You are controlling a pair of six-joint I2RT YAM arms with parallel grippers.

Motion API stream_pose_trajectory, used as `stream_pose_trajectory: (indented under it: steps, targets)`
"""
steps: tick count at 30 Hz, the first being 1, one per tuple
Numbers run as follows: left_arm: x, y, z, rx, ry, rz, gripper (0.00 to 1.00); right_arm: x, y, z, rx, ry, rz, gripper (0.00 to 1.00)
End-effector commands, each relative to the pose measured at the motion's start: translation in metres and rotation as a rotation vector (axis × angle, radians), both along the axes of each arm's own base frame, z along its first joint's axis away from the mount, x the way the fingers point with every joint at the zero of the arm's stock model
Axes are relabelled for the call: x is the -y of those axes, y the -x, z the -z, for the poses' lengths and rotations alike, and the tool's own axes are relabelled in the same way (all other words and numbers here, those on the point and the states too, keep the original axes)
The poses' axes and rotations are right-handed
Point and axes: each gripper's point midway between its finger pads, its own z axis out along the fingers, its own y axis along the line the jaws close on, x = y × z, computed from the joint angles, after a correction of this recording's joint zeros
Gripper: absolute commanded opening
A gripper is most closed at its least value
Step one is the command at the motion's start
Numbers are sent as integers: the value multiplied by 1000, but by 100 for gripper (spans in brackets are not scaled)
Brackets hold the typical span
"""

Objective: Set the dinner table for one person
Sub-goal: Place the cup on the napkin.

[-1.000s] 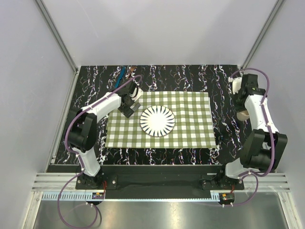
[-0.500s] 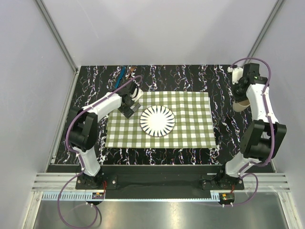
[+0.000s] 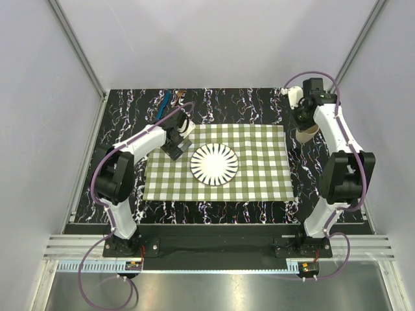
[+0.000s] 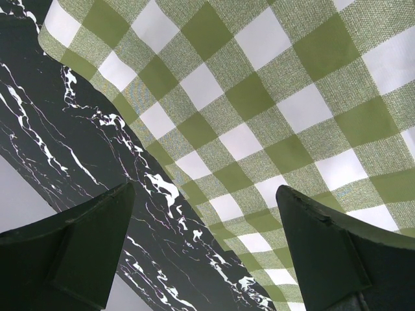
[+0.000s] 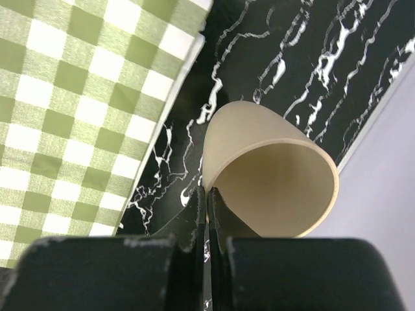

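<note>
The dinner table (image 3: 259, 100) is black with white veins, and a green-and-white checked cloth (image 3: 253, 162) lies on it with a black-and-white striped plate (image 3: 214, 163) on top. A beige cup (image 3: 306, 135) hangs just off the cloth's far right corner. My right gripper (image 3: 303, 125) is shut on its wall. In the right wrist view the cup (image 5: 272, 181) opens toward the camera, and the right gripper (image 5: 209, 194) pinches its rim, one finger inside and one outside. My left gripper (image 3: 176, 148) hovers open over the cloth's far left corner. In the left wrist view the left gripper (image 4: 204, 191) has nothing between its fingers.
A blue-handled utensil (image 3: 166, 100) and a brown-handled one (image 3: 181, 95) lie at the table's back left. Grey walls close the table in on the left, back and right. The cloth's edge (image 4: 194, 188) runs diagonally under the left fingers.
The right arm has carried the cup from the table's right edge back and to the left, to the cloth's far right corner. The left arm has not moved.
</note>
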Motion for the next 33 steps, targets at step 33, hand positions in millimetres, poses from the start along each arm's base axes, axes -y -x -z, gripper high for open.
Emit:
stream_pose_trajectory:
  steps: [33]
  targets:
    - [3,-16,-10,50,15,-21,99,-112,-18,25,-132,-136,-258,0]
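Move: I already have the cup pinched by its rim in my right hand, over bare marble. The napkin's far right part, where it is bound, lies about 9 cm to the left of this hand, practically level ahead and some 14 cm below. The plate's middle is roughly 33 cm left of the hand and 12 cm nearer me. From my left hand, that part of the napkin is about 36 cm right, 6 cm farther out and 5 cm below. I keep my shut right fingers on the cup's rim and carry the cup about 10 cm left, in over the napkin's right edge towards its far corner, the hand turning some 15 degrees counter-clockwise. It dips on the way, lifts a little, then sinks again as the sideways travel dies out, ending about 3 cm lower, with the fingers tipped slightly more steeply down. ##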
